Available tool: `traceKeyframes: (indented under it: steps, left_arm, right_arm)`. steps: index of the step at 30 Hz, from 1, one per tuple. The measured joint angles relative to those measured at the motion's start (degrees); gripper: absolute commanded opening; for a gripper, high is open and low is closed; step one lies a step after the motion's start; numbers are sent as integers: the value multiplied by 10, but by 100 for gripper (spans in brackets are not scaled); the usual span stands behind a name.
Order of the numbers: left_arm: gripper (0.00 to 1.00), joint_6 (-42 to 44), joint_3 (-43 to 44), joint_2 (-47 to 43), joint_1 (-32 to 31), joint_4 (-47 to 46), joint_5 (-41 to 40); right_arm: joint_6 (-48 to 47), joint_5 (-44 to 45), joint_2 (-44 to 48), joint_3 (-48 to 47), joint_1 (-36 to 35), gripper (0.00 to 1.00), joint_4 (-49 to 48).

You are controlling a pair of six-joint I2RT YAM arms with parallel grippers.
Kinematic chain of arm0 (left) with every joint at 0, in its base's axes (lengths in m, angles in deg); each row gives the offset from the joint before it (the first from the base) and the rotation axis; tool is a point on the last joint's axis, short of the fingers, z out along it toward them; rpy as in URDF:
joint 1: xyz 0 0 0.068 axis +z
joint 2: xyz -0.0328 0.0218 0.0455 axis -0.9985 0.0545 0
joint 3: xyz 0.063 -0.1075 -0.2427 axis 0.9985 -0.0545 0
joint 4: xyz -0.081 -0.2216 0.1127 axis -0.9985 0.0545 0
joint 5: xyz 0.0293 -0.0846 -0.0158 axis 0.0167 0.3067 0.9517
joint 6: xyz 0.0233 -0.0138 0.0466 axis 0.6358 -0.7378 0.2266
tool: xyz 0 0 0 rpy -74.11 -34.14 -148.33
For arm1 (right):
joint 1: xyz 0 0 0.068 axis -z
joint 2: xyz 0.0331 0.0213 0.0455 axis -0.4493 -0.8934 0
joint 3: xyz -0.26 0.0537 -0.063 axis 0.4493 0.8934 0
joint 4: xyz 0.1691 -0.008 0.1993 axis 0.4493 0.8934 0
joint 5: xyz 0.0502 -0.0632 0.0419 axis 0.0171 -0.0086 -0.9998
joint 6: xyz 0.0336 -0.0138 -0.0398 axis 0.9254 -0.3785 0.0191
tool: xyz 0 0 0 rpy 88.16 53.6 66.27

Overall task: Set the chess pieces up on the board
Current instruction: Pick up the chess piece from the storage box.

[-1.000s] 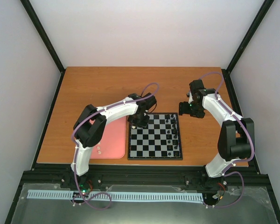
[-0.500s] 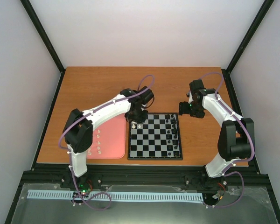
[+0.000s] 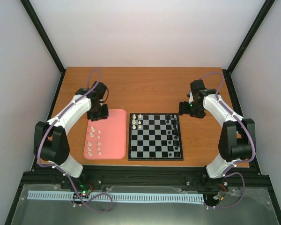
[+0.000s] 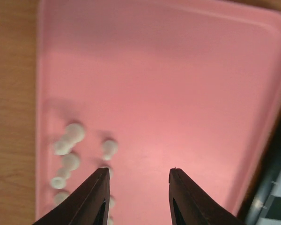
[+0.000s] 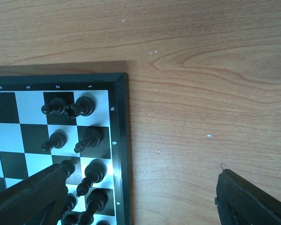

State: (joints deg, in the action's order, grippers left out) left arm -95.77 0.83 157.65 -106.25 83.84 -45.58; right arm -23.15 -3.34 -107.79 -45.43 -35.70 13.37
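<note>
Several white chess pieces [image 3: 94, 139] lie in rows on the left side of a pink tray [image 3: 113, 140]. A small group of white pieces [image 3: 136, 120] stands on the far-left squares of the board [image 3: 152, 140]. My left gripper [image 3: 98, 115] hovers over the tray's far end. In the left wrist view it [image 4: 138, 171] is open with only bare pink between its fingers, and white pieces [image 4: 70, 140] lie just left of its left finger. My right gripper [image 3: 185, 108] is open over the table beside the board's far-right corner, holding nothing [image 5: 144, 172].
Black pieces [image 3: 174, 133] fill the board's two right-hand columns and show close up [image 5: 86, 137] beside its black border [image 5: 120, 140]. Wooden table [image 5: 201, 93] lies right of the board. The enclosure's walls and black frame posts surround the table.
My left arm has swung from the board's far-left corner back over the pink tray, its jaws opening on the way. A white piece stays where it was. The right arm has not moved.
</note>
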Motion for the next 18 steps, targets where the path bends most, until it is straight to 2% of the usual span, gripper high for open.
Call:
traceKeyframes:
  steps: [2, 6, 13, 18]
  left_arm:
    - [38, -1, -31, -4, 44, -2, 5]
    - [37, -1, -47, -4, 84, -9, 6]
    - [35, -7, -96, -13, 132, -32, 19]
    - [35, -12, -115, -13, 141, -37, 22]
  right_arm:
    - [0, 0, 0, 0, 0, 100, 0]
    - [0, 0, 0, 0, 0, 100, 0]
    - [0, 0, 3, 1, 0, 100, 0]
    - [0, 1, 6, 1, 0, 100, 1]
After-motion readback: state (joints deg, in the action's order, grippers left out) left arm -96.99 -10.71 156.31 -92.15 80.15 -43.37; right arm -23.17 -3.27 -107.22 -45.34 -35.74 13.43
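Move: The tall white chess piece at the far end of the tray's left row stands about 7 cm to the left of the left hand, 3 cm back and some 9 cm below. A pawn is about 3 cm to the right of that piece and 1 cm nearer the base; a second left-row piece stands 3 cm behind it. From the right hand the tall piece is roughly 49 cm left, 7 cm back and 7 cm lower. Towards the tall white piece in the pink tray, the empty left hand swings left about 7.5 cm, quickly at first and then easing, while it sinks some 5 cm and draws back a little. The wrist turns about 15 degrees counter-clockwise, and the fingers stay partly open, still above the pieces. ##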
